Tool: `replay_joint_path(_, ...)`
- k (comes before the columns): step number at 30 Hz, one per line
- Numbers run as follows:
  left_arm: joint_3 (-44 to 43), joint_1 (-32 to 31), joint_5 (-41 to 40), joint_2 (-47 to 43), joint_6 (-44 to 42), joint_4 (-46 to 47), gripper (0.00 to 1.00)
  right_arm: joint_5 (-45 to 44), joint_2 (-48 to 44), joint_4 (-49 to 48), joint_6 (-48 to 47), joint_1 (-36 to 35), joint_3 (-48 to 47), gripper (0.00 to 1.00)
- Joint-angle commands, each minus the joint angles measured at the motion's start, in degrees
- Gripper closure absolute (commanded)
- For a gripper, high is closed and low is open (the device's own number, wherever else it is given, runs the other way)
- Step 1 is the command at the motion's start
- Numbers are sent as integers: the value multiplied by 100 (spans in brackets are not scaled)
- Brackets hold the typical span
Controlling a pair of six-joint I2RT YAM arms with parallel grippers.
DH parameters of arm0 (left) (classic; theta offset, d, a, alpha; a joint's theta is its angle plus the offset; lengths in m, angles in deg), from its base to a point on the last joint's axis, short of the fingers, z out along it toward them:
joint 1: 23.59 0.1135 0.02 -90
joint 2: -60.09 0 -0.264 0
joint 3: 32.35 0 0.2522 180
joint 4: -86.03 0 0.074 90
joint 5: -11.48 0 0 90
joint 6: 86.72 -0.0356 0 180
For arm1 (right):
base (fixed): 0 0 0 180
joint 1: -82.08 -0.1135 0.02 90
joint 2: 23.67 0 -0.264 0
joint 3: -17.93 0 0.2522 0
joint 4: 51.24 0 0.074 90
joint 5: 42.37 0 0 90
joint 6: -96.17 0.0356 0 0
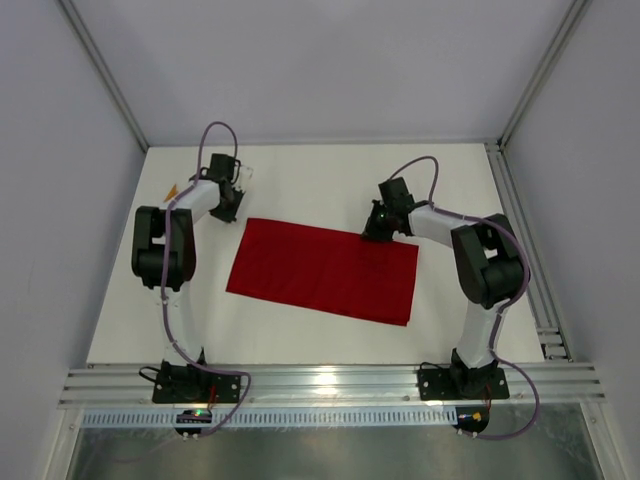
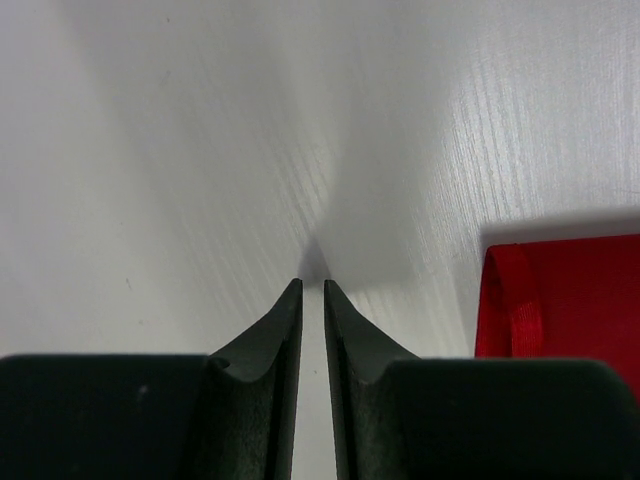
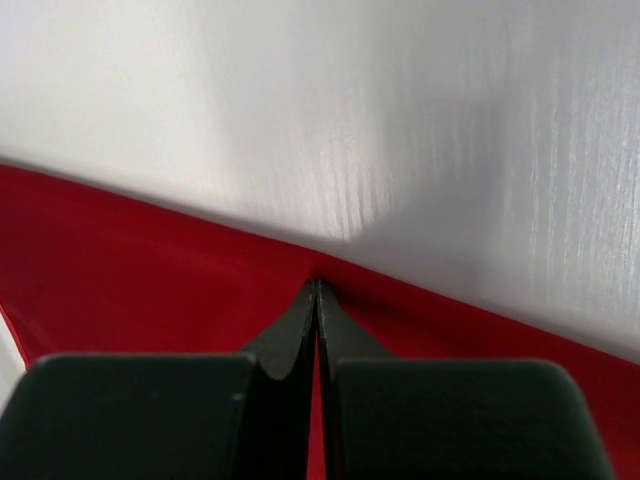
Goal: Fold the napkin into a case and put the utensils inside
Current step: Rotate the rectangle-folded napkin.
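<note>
The red napkin [image 1: 320,270] lies flat on the white table as a long folded rectangle. My right gripper [image 1: 378,232] sits at its far edge, towards the right. In the right wrist view the fingertips [image 3: 318,282] are shut together on that edge of the napkin [image 3: 150,300], which peaks slightly at the tips. My left gripper [image 1: 228,210] is on bare table just beyond the napkin's far left corner. Its jaws [image 2: 311,283] stand a narrow slit apart with nothing between them, and the hemmed napkin corner [image 2: 580,300] lies to their right. A small orange tip [image 1: 170,190], perhaps a utensil, peeks out beside the left arm.
Grey walls with metal corner posts close in the table at the back and both sides. A metal rail [image 1: 330,385] runs along the near edge by the arm bases. White table [image 1: 320,185] stretches beyond the napkin.
</note>
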Motion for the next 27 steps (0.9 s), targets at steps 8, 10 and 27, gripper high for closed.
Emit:
replay_joint_path(8,311,-921,253,-1234,-493,-127,82,-111,-1011,282,-298,-245,-358,97)
replay_joint_path(10,399,-1135,165,-989,-628,-39,82,-84,-1187,212,-236,-254,-121,97)
replay_joint_path(27,-708,-943,-652,769,-478,67,85,100,-1003,-254,-438,994,1453,97)
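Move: The left gripper rests closed at table level just outside the napkin: its far-left corner lies about 7 cm to the right and 1 cm ahead, its near-left corner some 21 cm back and 2 cm left, and the orange utensils about 21 cm left, 3 cm ahead. The right gripper sits on the napkin's far edge, with the far-right corner roughly 15 cm to its right and 2 cm back; the near-right corner is about 11 cm right, 25 cm back. Lift the left gripper about 7 cm and hop it right onto the napkin just inside its far-left corner, then, fingertips on the cloth, drag it some 3 cm forward and left. Meanwhile raise the right gripper off the far edge by about 8 cm, swing it right and slightly back towards the far-right corner, and lower it onto the cloth. Leave both openings unchanged. ##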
